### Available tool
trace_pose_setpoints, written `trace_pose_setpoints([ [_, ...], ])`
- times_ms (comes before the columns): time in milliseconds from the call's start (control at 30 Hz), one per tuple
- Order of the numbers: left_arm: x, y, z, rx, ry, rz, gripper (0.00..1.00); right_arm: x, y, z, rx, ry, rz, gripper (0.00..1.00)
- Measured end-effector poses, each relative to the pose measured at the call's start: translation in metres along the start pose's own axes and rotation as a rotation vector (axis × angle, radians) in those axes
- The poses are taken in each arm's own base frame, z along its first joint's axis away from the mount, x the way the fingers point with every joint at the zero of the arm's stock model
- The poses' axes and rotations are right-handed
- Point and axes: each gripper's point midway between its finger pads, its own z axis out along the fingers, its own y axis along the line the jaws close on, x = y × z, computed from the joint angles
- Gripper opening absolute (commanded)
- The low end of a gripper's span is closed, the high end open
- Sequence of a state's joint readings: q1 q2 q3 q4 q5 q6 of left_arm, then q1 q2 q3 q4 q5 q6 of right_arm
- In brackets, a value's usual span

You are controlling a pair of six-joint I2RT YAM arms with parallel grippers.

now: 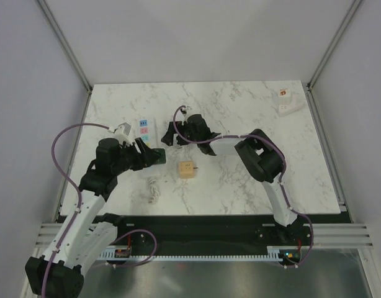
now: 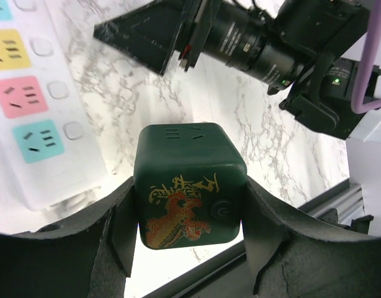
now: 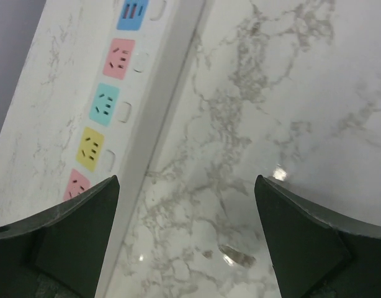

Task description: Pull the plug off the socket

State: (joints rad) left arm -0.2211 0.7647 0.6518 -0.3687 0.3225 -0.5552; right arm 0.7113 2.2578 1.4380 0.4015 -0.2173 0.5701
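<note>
My left gripper (image 2: 189,186) is shut on a dark green cube socket (image 2: 189,186) with a red and gold dragon print, one finger on each side. The cube's far face shows bare slots. Seen from above, the cube (image 1: 157,155) sits at the tip of the left gripper (image 1: 152,155), left of centre. My right gripper (image 3: 185,183) is open with only marble between its fingers. It hovers just right of the white power strip (image 3: 134,93), and from above the right gripper (image 1: 170,135) is a little beyond the cube. A short white cord with a plug end (image 1: 154,186) lies on the table in front of the cube.
The white power strip (image 1: 144,129) has coloured outlets and lies behind the left gripper. A wooden cube socket (image 1: 188,169) stands right of the green cube. A white adapter (image 1: 288,100) sits at the far right corner. The marble table (image 1: 259,124) has grey walls around it.
</note>
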Motion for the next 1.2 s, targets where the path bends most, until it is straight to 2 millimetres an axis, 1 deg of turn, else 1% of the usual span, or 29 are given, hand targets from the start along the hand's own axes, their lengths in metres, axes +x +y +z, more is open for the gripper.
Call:
trace_pose_setpoints([
  [133,0.019,-0.015,0.006,0.047,0.057,-0.006,0.02,-0.007,-0.028,-0.028,0.067,-0.051,0.017,0.98],
  [200,0.029,-0.024,0.012,0.072,0.093,-0.008,0.02,-0.011,-0.042,-0.044,0.102,-0.084,0.026,0.98],
  [267,0.039,-0.033,0.022,0.092,0.13,-0.01,0.02,-0.019,-0.055,-0.061,0.139,-0.126,0.038,0.98],
  [367,0.057,-0.043,0.04,0.102,0.189,-0.001,0.02,-0.033,-0.071,-0.084,0.185,-0.195,0.051,0.98],
  [433,0.073,-0.049,0.05,0.104,0.239,0.01,0.02,-0.044,-0.078,-0.097,0.204,-0.245,0.062,0.98],
  [533,0.091,-0.064,0.069,0.099,0.294,0.044,0.02,-0.057,-0.092,-0.114,0.241,-0.312,0.084,0.98],
  [633,0.101,-0.081,0.087,0.106,0.319,0.068,0.02,-0.064,-0.105,-0.125,0.269,-0.357,0.11,0.98],
  [733,0.104,-0.094,0.103,0.118,0.315,0.08,0.02,-0.063,-0.118,-0.134,0.294,-0.377,0.14,0.98],
  [800,0.105,-0.099,0.113,0.119,0.31,0.081,0.02,-0.061,-0.126,-0.139,0.309,-0.381,0.159,0.98],
  [900,0.111,-0.1,0.129,0.11,0.313,0.074,0.02,-0.063,-0.136,-0.148,0.326,-0.398,0.185,0.98],
  [1033,0.123,-0.096,0.147,0.08,0.326,0.074,0.02,-0.071,-0.142,-0.156,0.326,-0.434,0.209,0.98],
  [1200,0.128,-0.092,0.161,0.057,0.309,0.083,0.02,-0.077,-0.14,-0.158,0.298,-0.451,0.222,0.98],
])
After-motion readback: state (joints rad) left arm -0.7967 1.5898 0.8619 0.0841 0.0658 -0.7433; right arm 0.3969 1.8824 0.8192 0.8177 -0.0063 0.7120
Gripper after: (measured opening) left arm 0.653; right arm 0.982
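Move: The left hand still holds the green plug, with bare table to put it on about 21 cm to its right, 3 cm ahead and some 17 cm below. The tan plug lies on the way, roughly 11 cm right, 3 cm ahead and 16 cm down; the power strip's middle is about 14 cm ahead, 7 cm left and 16 cm down. From the empty right hand, that bare spot is about 14 cm back, 18 cm right and 5 cm lower. Rightward by some 20 cm and down about 10, the left hand carries the green plug away from the power strip, passing above the tan plug towards the bare table beyond it; the grip stays shut on the green plug while the hand swings some 15 degrees clockwise and tips slightly down. The right hand, wide open and empty, also draws off to the right away from the strip, turning clockwise and rising a little. ##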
